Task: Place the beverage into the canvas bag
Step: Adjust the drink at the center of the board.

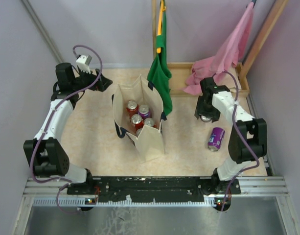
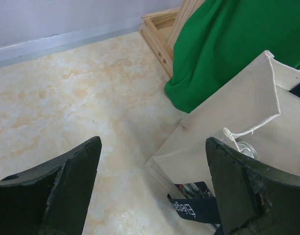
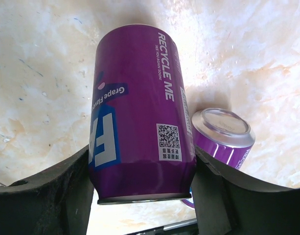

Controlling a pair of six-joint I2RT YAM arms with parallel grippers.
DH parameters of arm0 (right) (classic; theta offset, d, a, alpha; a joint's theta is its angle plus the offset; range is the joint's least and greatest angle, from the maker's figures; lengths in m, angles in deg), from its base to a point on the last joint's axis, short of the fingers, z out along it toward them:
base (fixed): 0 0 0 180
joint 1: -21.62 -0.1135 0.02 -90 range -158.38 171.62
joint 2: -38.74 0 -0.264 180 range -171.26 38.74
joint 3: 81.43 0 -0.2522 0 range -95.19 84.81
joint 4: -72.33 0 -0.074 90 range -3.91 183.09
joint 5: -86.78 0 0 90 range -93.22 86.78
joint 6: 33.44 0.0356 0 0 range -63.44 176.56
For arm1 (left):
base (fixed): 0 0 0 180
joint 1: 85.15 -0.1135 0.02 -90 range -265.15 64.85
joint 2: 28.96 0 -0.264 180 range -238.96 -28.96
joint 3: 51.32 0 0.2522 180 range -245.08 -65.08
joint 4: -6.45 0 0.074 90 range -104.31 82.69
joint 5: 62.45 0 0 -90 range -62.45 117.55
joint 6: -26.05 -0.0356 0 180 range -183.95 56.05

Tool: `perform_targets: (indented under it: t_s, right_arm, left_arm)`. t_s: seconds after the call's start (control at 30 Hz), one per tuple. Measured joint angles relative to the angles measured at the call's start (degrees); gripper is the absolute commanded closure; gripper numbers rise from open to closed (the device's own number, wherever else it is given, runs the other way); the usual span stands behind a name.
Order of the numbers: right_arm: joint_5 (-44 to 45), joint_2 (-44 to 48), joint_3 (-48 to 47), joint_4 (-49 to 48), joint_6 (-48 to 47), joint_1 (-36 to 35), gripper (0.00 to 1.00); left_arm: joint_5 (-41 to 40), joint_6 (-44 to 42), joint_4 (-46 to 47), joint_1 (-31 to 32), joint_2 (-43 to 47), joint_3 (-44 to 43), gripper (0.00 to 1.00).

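Note:
The cream canvas bag [image 1: 150, 142] with navy handles stands open at the table's middle, several cans [image 1: 139, 115] inside it. In the left wrist view its near wall [image 2: 223, 117] and navy strap [image 2: 195, 206] show. My right gripper [image 1: 206, 111] [image 3: 142, 164] is shut on a purple grape beverage can [image 3: 140, 117], fingers pressed on both its sides, right of the bag. A second purple can [image 1: 216, 138] [image 3: 223, 133] lies on the table close by. My left gripper [image 1: 103, 81] [image 2: 152, 147] is open and holds nothing, at the back left of the bag.
A green cloth bag [image 1: 159, 73] [image 2: 228, 49] hangs right behind the canvas bag. A pink cloth bag [image 1: 223, 54] hangs at the back right over a wooden frame [image 1: 208, 88]. Walls close in the table on both sides.

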Motion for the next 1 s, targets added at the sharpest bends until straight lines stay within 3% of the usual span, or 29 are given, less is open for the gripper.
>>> perform_targets:
  t_s: [0.33, 0.7, 1.0]
  right_arm:
    - [-2.95, -5.57, -12.02, 4.15, -0.59, 0.0, 0.93]
    - [-8.26, -10.6, -15.39, 11.98, -2.27, -1.09, 0.97]
    - [-12.37, -11.67, -21.51, 18.12, -4.07, -4.13, 0.87]
  left_arm:
    - [0.0, 0.44, 0.33, 0.02, 0.31, 0.7, 0.07]
    - [-0.02, 0.48, 0.46, 0.11, 1.18, 1.55, 0.07]
    - [0.02, 0.57, 0.74, 0.11, 1.25, 1.62, 0.07]
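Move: The right hand, some 10 cm above the board, already holds a purple can near its rear end. The canvas bag stands about 32 cm to its left and 2 cm nearer the base, its middle level with the hand. The other purple can lies about 9 cm back, 6 cm right and 7 cm below; the green cloth's lower end is roughly 12 cm ahead, 20 cm left. From the idle left hand, the bag is some 13 cm back, 15 cm right and 16 cm lower. Keeping its pinch on the purple can, the right hand carries it left towards the canvas bag, about 6 cm in all. It first lifts and reaches forward 3 to 4 cm, dips and draws back again, then slides left while rising to end some 3 cm higher. The wrist turns about 10 degrees counter-clockwise and swings the fingertips back and left, tipping the can's far end down. ##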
